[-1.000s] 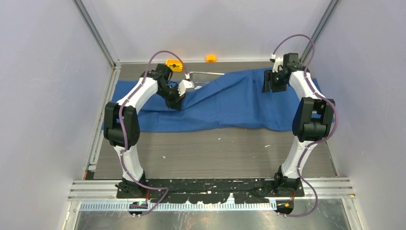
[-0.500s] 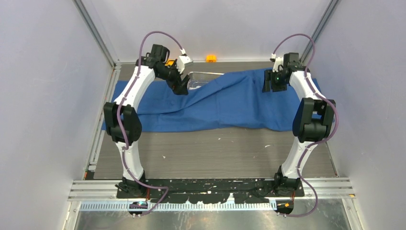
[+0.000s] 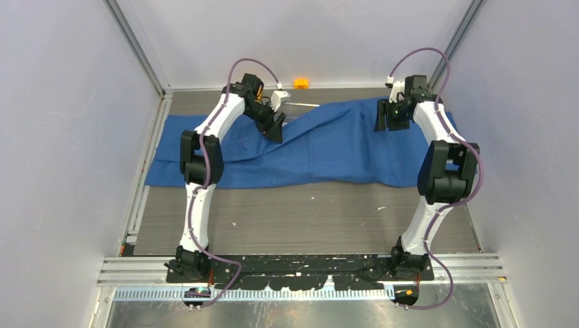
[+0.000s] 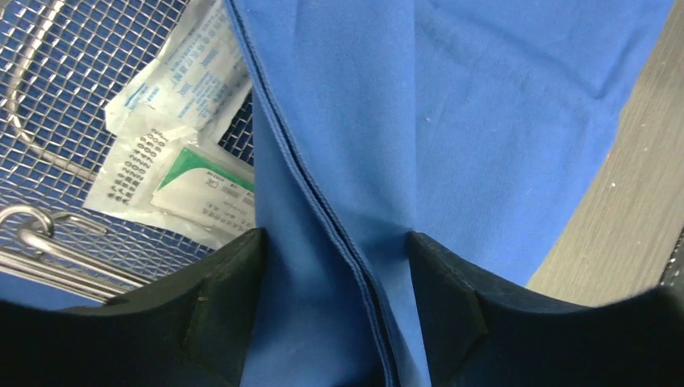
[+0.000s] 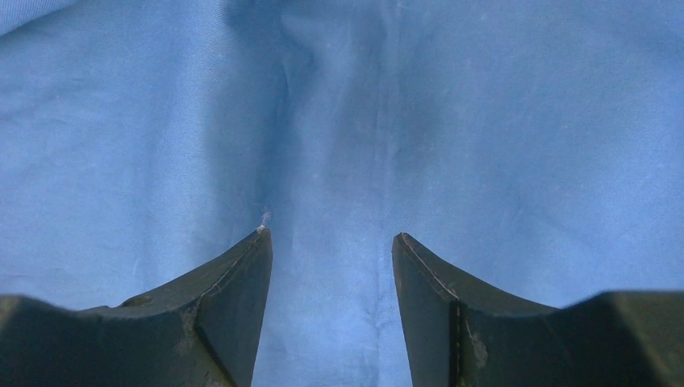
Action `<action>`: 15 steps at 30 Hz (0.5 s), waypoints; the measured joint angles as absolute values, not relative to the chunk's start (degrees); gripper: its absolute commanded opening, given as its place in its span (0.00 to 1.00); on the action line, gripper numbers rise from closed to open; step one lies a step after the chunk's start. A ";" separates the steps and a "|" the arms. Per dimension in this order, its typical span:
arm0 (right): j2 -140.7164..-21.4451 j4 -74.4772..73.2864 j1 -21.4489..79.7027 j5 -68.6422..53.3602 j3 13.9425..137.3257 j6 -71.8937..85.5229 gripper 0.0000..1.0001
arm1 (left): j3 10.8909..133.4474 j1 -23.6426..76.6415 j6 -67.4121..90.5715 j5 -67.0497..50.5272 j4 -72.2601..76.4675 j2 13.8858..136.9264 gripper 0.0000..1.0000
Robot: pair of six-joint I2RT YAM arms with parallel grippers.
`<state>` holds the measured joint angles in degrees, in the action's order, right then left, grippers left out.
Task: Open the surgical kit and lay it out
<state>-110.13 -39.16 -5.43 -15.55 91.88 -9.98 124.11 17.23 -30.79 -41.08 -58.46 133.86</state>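
The blue cloth wrap (image 3: 328, 147) lies spread across the far half of the table. My left gripper (image 3: 276, 128) hovers at its far edge, left of centre. In the left wrist view this gripper (image 4: 335, 235) is open, with the hemmed edge of the cloth (image 4: 484, 121) running between its fingers. Left of that edge the steel mesh basket (image 4: 72, 64) lies uncovered, holding white-green packets (image 4: 181, 177) and the ring handles of steel instruments (image 4: 32, 234). My right gripper (image 3: 384, 123) hangs open over the cloth's right part, and its wrist view (image 5: 332, 234) shows only cloth (image 5: 339, 105).
A small orange block (image 3: 300, 83) sits by the back wall. Enclosure walls stand close on both sides, with a metal rail (image 3: 140, 198) along the left. Bare wood-grain table (image 3: 307, 219) lies between the cloth and the arm bases.
My left gripper went from shut to open and swung up and rightward along the cloth's far edge, now covering most of the basket in the top view. The right arm stayed still.
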 measured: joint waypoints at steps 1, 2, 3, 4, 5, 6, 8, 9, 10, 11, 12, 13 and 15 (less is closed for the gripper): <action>-110.13 -39.16 -5.43 -15.55 91.88 -10.00 0.61 | 124.09 17.30 -30.72 -41.39 -58.83 134.04 0.45; -110.13 -39.16 -5.43 -15.55 91.88 -10.02 0.61 | 124.05 17.39 -30.52 -41.71 -59.11 134.04 0.32; -110.13 -39.16 -5.43 -15.55 91.88 -10.07 0.61 | 124.05 17.43 -30.50 -42.15 -59.35 134.02 0.17; -110.13 -39.18 -5.43 -15.55 91.88 -10.11 0.61 | 124.05 17.52 -30.83 -42.65 -59.61 134.02 0.05; -110.13 -39.20 -5.43 -15.55 91.88 -10.15 0.61 | 124.05 17.50 -30.72 -43.03 -59.92 134.02 0.00; -110.13 -39.22 -5.43 -15.55 91.88 -10.17 0.61 | 124.05 17.41 -30.92 -43.42 -60.42 134.02 0.00; -110.13 -39.35 -5.43 -15.55 91.88 -10.20 0.61 | 123.92 17.39 -31.24 -44.12 -61.28 133.86 0.00; -110.13 -39.46 -5.43 -15.55 91.88 -10.20 0.61 | 123.66 17.45 -31.62 -44.31 -61.63 133.51 0.00; -110.13 -39.55 -5.43 -15.55 91.88 -10.20 0.61 | 122.91 17.56 -32.05 -44.42 -61.89 132.88 0.00; -110.10 -39.64 -5.43 -15.55 91.92 -10.20 0.61 | 121.75 17.76 -32.53 -44.42 -62.00 131.83 0.00; -110.10 -39.81 -5.43 -15.57 91.98 -10.22 0.61 | 120.40 18.06 -33.32 -44.25 -62.15 130.63 0.00; -110.08 -40.01 -5.43 -15.62 92.09 -10.26 0.61 | 118.63 18.59 -34.22 -43.70 -62.54 128.86 0.00; -109.73 -40.42 -5.43 -16.38 92.27 -10.61 0.62 | 114.61 20.47 -36.97 -41.39 -62.94 124.64 0.00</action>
<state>-109.73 -40.42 -5.43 -16.38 92.27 -10.61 114.61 20.47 -36.97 -41.39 -62.94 124.64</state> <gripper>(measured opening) 0.614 0.048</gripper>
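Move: The left hand's open fingers straddle the free edge of the blue wrap, which lies about 1 cm right of and 1 cm below the hand point. The green-labelled packet lies roughly 5 cm ahead, 3 cm right and 5 cm below that hand; the middle of the wire tray under it is some 6 cm ahead, 6 cm right and 6 cm below. From the right hand, the same wrap edge is about 31 cm left, 3 cm back and 1 cm below. Drawing slightly back, the left hand shuts its fingers on the free edge of the blue wrap, pinching the layered hem between the tips. It then pulls the edge back towards the robot with growing speed, about 6 cm in all, rising some 2 cm and turning slightly clockwise, away from the packets in the wire tray. ##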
